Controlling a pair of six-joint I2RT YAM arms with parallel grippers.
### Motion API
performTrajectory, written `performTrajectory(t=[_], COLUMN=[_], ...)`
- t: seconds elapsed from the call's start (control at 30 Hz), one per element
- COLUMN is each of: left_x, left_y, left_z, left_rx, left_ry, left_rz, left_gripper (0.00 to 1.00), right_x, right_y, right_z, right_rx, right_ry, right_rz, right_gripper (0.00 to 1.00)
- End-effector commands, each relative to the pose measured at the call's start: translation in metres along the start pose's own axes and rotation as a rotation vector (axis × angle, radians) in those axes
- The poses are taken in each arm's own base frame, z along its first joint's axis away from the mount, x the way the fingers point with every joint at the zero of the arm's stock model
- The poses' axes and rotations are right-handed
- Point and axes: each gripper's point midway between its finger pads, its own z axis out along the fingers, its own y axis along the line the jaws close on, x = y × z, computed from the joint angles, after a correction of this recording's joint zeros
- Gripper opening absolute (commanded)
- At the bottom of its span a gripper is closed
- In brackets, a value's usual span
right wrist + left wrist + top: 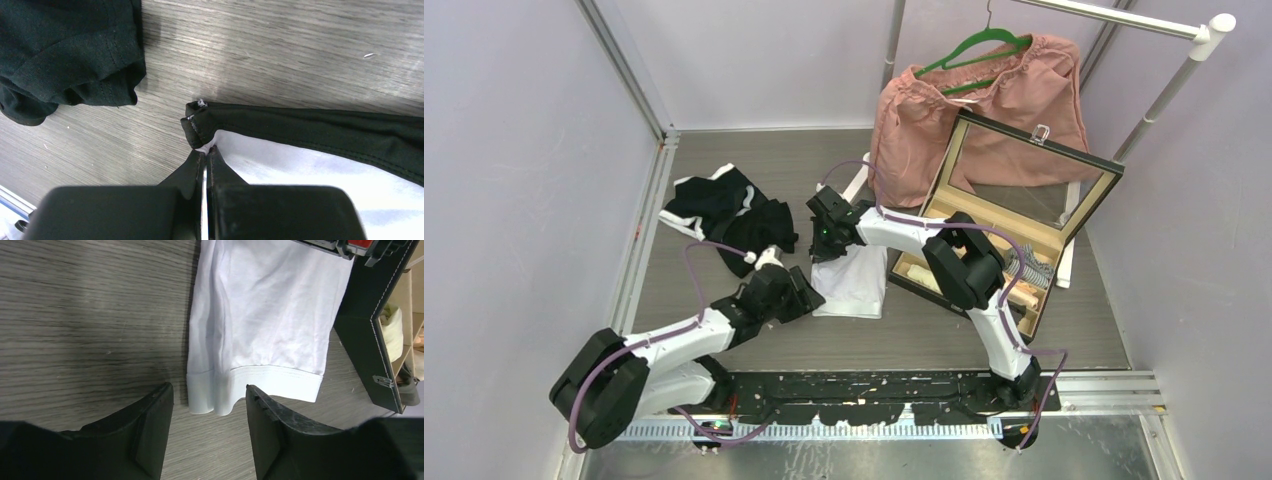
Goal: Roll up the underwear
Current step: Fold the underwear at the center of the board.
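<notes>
White underwear (856,285) with a black waistband (310,127) lies flat on the wooden table, stretched toward the far side. My right gripper (828,238) is shut on its far left corner, pinching white cloth just under the band (206,150). My left gripper (812,292) is open at the near left corner. In the left wrist view, its fingers (209,390) straddle the folded hem of the white underwear (260,315) without touching it. More underwear, mainly black (724,212), lies in a heap to the left, and shows as black underwear (65,50) in the right wrist view.
An open black case (1014,230) with a tan inside stands just right of the white cloth, its corner (370,340) close to the hem. A pink garment (984,110) on a green hanger hangs from a white rack (1164,60) behind. Walls close both sides.
</notes>
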Motion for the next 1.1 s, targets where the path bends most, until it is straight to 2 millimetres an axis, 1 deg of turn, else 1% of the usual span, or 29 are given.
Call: performTrajectory(t=[0.0,0.17,0.27,0.47,0.6,0.67,0.8,0.9,0.93,1.07], left_x=[-0.003,0.000,0.004,0.008,0.006,0.003,-0.002,-0.011,-0.012,-0.028], left_y=[-0.013,-0.004,0.004,0.008,0.005,0.003,0.001,0.001,0.004,0.006], left_z=[0.003,0.005,0.004,0.005,0.007,0.008,0.003,-0.005,-0.009,-0.025], left_rx=[0.045,-0.005,-0.050,-0.070,-0.072,-0.077,-0.100,-0.140,-0.166,-0.261], left_ry=[0.005,0.023,0.043,0.060,0.063,0.064,0.068,0.063,0.069,0.074], left_rz=[0.009,0.008,0.006,0.001,0.013,0.026,0.068,0.122,0.136,0.234], left_gripper=[0.56,0.50,0.43,0.22,0.03,0.01,0.01,0.01,0.01,0.01], right_x=[-0.005,-0.005,-0.005,-0.005,-0.006,-0.008,-0.014,-0.023,-0.027,-0.044], right_y=[0.009,0.010,0.010,0.009,0.010,0.012,0.021,0.030,0.034,0.049], right_z=[-0.015,-0.016,-0.016,-0.016,-0.017,-0.020,-0.025,-0.033,-0.037,-0.051], right_rx=[-0.030,-0.032,-0.033,-0.031,-0.037,-0.043,-0.074,-0.100,-0.111,-0.180], right_ry=[-0.019,-0.022,-0.023,-0.024,-0.030,-0.035,-0.049,-0.073,-0.084,-0.124], right_rz=[-0.003,-0.005,-0.004,-0.003,0.002,0.004,0.002,-0.002,-0.002,0.016], right_gripper=[0.01,0.01,0.01,0.01,0.01,0.01,0.01,0.01,0.01,0.01])
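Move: Right between the left hand's open fingers, about 1 cm below them, lies the near left corner of the underwear; the underwear's middle is some 5 cm ahead and 8 cm to the right. The black clothes lie about 21 cm ahead and 16 cm to the left, and the open box's tray is 9 cm ahead and 35 cm to the right. From the right hand, already gripping the far left corner at the waistband, the near corner lies roughly 12 cm back, level sideways and about 1 cm lower. Sinking about 1.5 cm almost straight down onto the near left corner of the underwear, the left hand shuts its half-open fingers and pinches the cloth, then lifts some 2 cm, easing slightly forward and left while the wrist rolls its left side up by about 10 degrees. The right hand stays put, keeping its pinch on the waistband corner. ##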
